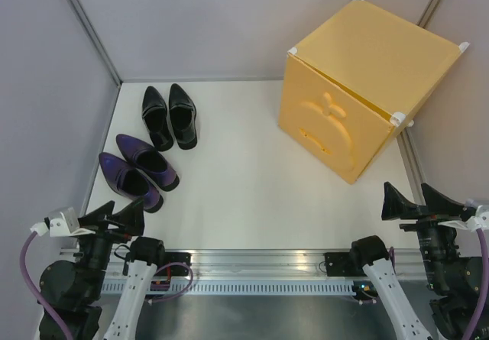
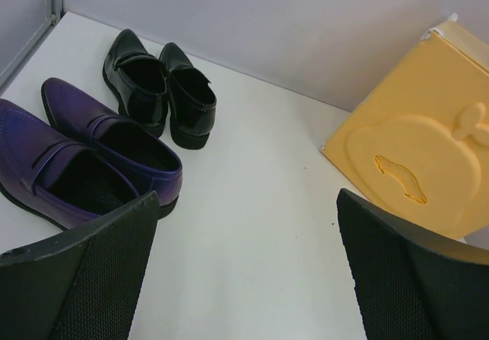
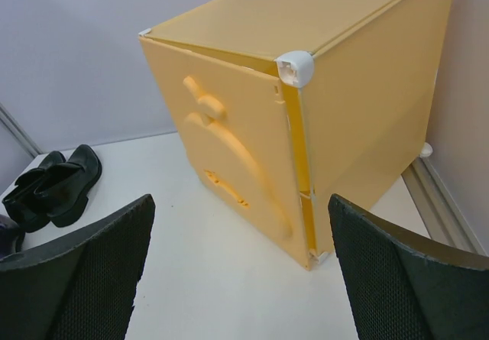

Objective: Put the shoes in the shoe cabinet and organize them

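Observation:
The yellow shoe cabinet [image 1: 359,88] stands at the back right, its apple-embossed door [image 1: 328,130] shut; it also shows in the left wrist view [image 2: 424,164] and the right wrist view [image 3: 306,103]. The black pair [image 1: 170,116] lies at the back left, toes pointing away; it also shows in the left wrist view [image 2: 160,88] and the right wrist view [image 3: 53,183]. The purple pair [image 1: 137,168] lies in front of it, also in the left wrist view [image 2: 84,157]. My left gripper [image 1: 121,214] is open and empty just near of the purple shoes. My right gripper [image 1: 416,201] is open and empty, near of the cabinet.
Grey walls [image 1: 229,19] close the white table [image 1: 244,195] at the back and both sides. A metal rail [image 1: 260,263] runs along the near edge between the arm bases.

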You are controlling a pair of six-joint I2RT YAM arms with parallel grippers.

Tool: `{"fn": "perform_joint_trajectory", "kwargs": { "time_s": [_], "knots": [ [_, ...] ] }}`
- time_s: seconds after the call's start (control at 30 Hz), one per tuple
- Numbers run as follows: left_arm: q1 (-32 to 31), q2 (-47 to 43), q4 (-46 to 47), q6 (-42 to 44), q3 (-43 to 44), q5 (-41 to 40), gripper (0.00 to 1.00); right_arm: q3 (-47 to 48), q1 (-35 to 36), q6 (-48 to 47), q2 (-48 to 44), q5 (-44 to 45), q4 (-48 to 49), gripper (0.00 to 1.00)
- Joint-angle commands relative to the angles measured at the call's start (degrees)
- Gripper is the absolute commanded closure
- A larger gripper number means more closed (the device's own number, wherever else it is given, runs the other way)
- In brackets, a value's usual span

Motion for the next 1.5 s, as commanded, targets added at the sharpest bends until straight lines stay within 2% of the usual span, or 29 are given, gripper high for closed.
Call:
{"fn": "perform_joint_trajectory", "kwargs": {
  "time_s": [0.0,0.27,0.5,0.6,0.73,1.0,1.3,1.47],
  "knots": [
    [-0.3,-3.3,0.1,-0.4,-1.4,-0.4,0.0,1.8,0.2,0.6,0.8,0.7,-1.5,0.02],
    [-0.3,-0.8,0.1,-1.5,-2.5,-1.4,0.0,5.4,0.2,0.4,7.0,-2.5,-4.4,0.02],
    [-0.3,9.0,0.7,-3.2,-2.5,2.1,0.0,6.6,0.2,2.3,13.7,-1.3,-3.1,0.02],
    [-0.3,12.3,1.2,-3.1,-3.1,3.1,0.0,7.5,0.2,5.2,17.7,2.6,-2.7,0.02],
    [-0.3,17.5,3.6,-2.0,-4.8,5.8,0.0,9.4,0.2,6.5,25.2,3.4,-2.1,0.02],
    [-0.2,19.2,12.0,-1.3,-11.5,9.5,0.0,10.8,0.2,7.7,34.2,7.8,1.1,0.02],
    [-0.3,18.4,21.5,0.8,-20.9,13.5,0.0,10.8,0.2,5.0,38.4,10.3,4.8,0.02],
    [-0.3,17.6,23.0,1.3,-23.2,14.1,0.0,10.5,0.2,4.3,39.1,10.5,7.3,0.02]
  ]
}}
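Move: The upper right corner of the cabinet door, with its open gap, lies about 26 cm ahead of the right hand, some 7 cm right and 10 cm below; the door's middle is about 37 cm ahead, 8 cm left and 22 cm down. The left hand is turned to the right-hand purple shoe, roughly 29 cm ahead, 10 cm left and 29 cm down; its mate sits at 23 cm ahead, 13 cm left, the nearer black shoe at 46 cm ahead, 5 cm left. Towards the gap at the door's upper right corner the empty right hand reaches forward some 15 cm, nearly level, tipping its fingers down about 25 degrees. Meanwhile the left hand goes forward and down, roughly 12 cm each, drifting right as it closes on the purple shoes' heel ends; it tips down as much and turns slightly clockwise. Both grippers stay wide open and touch nothing. ##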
